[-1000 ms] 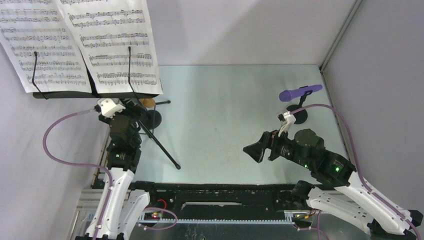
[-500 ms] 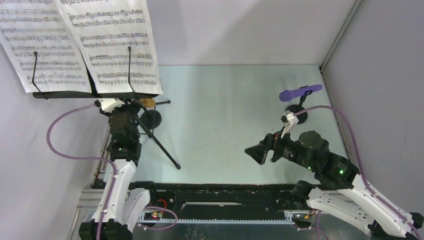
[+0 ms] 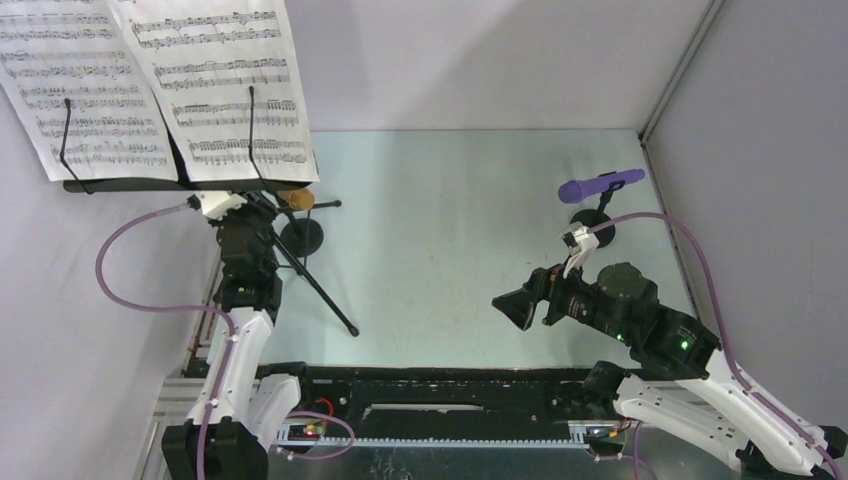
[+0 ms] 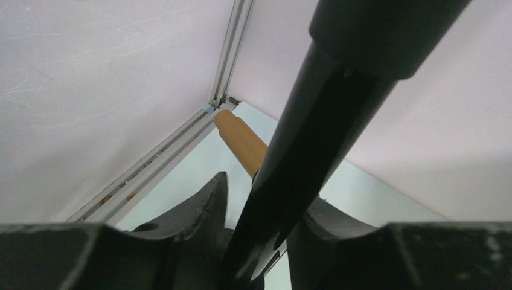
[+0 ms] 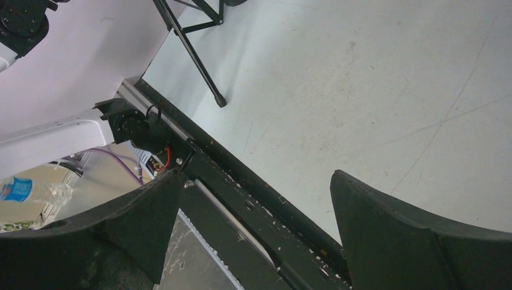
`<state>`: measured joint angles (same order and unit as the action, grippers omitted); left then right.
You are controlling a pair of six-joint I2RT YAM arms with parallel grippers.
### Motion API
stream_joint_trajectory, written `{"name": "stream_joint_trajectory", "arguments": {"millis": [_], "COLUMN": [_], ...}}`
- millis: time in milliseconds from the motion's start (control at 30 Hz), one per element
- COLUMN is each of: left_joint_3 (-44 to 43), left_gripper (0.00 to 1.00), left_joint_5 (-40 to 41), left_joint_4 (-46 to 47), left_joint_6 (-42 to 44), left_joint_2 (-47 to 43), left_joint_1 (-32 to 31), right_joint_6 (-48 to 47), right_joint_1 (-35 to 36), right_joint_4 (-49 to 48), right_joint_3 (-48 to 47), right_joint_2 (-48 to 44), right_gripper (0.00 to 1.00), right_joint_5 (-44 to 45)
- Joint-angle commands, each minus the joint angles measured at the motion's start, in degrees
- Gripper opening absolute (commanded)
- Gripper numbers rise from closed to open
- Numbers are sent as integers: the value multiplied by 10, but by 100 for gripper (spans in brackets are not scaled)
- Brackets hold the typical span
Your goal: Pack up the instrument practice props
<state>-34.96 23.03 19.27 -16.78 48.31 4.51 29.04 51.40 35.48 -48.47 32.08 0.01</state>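
The black music rack [image 3: 130, 184] stands at the far left on tripod legs [image 3: 320, 290], with white sheet-music pages [image 3: 210, 90] leaning on it. My left gripper [image 3: 255, 212] is under the rack's ledge. In the left wrist view its fingers [image 4: 205, 199] press either side of the rack's black pole [image 4: 302, 151]. The tan microphone [image 3: 296, 199] sits just behind in a black round-based holder [image 3: 302, 238]. The purple microphone [image 3: 598, 186] rests in a second holder [image 3: 600, 228] at the far right. My right gripper [image 3: 512, 303] hangs open and empty in mid-table [image 5: 256, 175].
A black rail [image 3: 440, 385] runs along the near edge between the arm bases. Grey walls close in the left, back and right sides, with a metal corner post [image 3: 680, 70]. One tripod leg [image 5: 193, 57] reaches toward the rail.
My left gripper has narrowed onto the rack's pole and reached slightly farther in. The rack and pages have shifted a little up and left. The right arm has barely moved.
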Motion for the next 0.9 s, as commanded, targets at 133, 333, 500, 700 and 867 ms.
{"name": "stream_joint_trajectory", "arguments": {"millis": [133,333,500,700,867], "left_joint_3": [-16,-23,-32,-36,-36], "left_gripper": [17,0,0,0,0], "left_joint_5": [0,-40,-42,-132,-166], "left_joint_4": [-5,-33,-96,-150,-180], "left_joint_6": [6,45,46,33,32], "left_joint_2": [-16,-55,-105,-151,-196], "left_joint_1": [13,13,13,11,3], "right_joint_6": [-3,-1,-2,-3,1], "right_joint_1": [4,4,4,3,3], "right_joint_4": [5,10,6,-3,-1], "right_joint_3": [-2,-1,7,16,19], "right_joint_2": [-12,-11,-16,-16,-16], "right_gripper": [100,100,100,100,100], "right_joint_5": [25,30,35,32,31]}}
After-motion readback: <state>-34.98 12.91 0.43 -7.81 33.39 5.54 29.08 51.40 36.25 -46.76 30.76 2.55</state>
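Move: The music stand's black pole is already between the left fingers, within about 1 cm of the hand point. The mustard microphone lies some 12 cm ahead, 5 cm right and 12 cm lower; the stand's near foot is about 15 cm back, 18 cm right and 29 cm below. The sheet music hangs overhead, roughly 18 cm up. From the right hand, the pole is about 22 cm ahead and 56 cm left. The music stand's pole is pinched as the left fingers close to about half their starting gap, the hand rolling its left side up some 10 degrees. Keeping that grip, the left hand then draws the pole back about 5 cm towards the base and 2 cm right, nearly level, away from the mustard microphone, with a slight clockwise turn. ##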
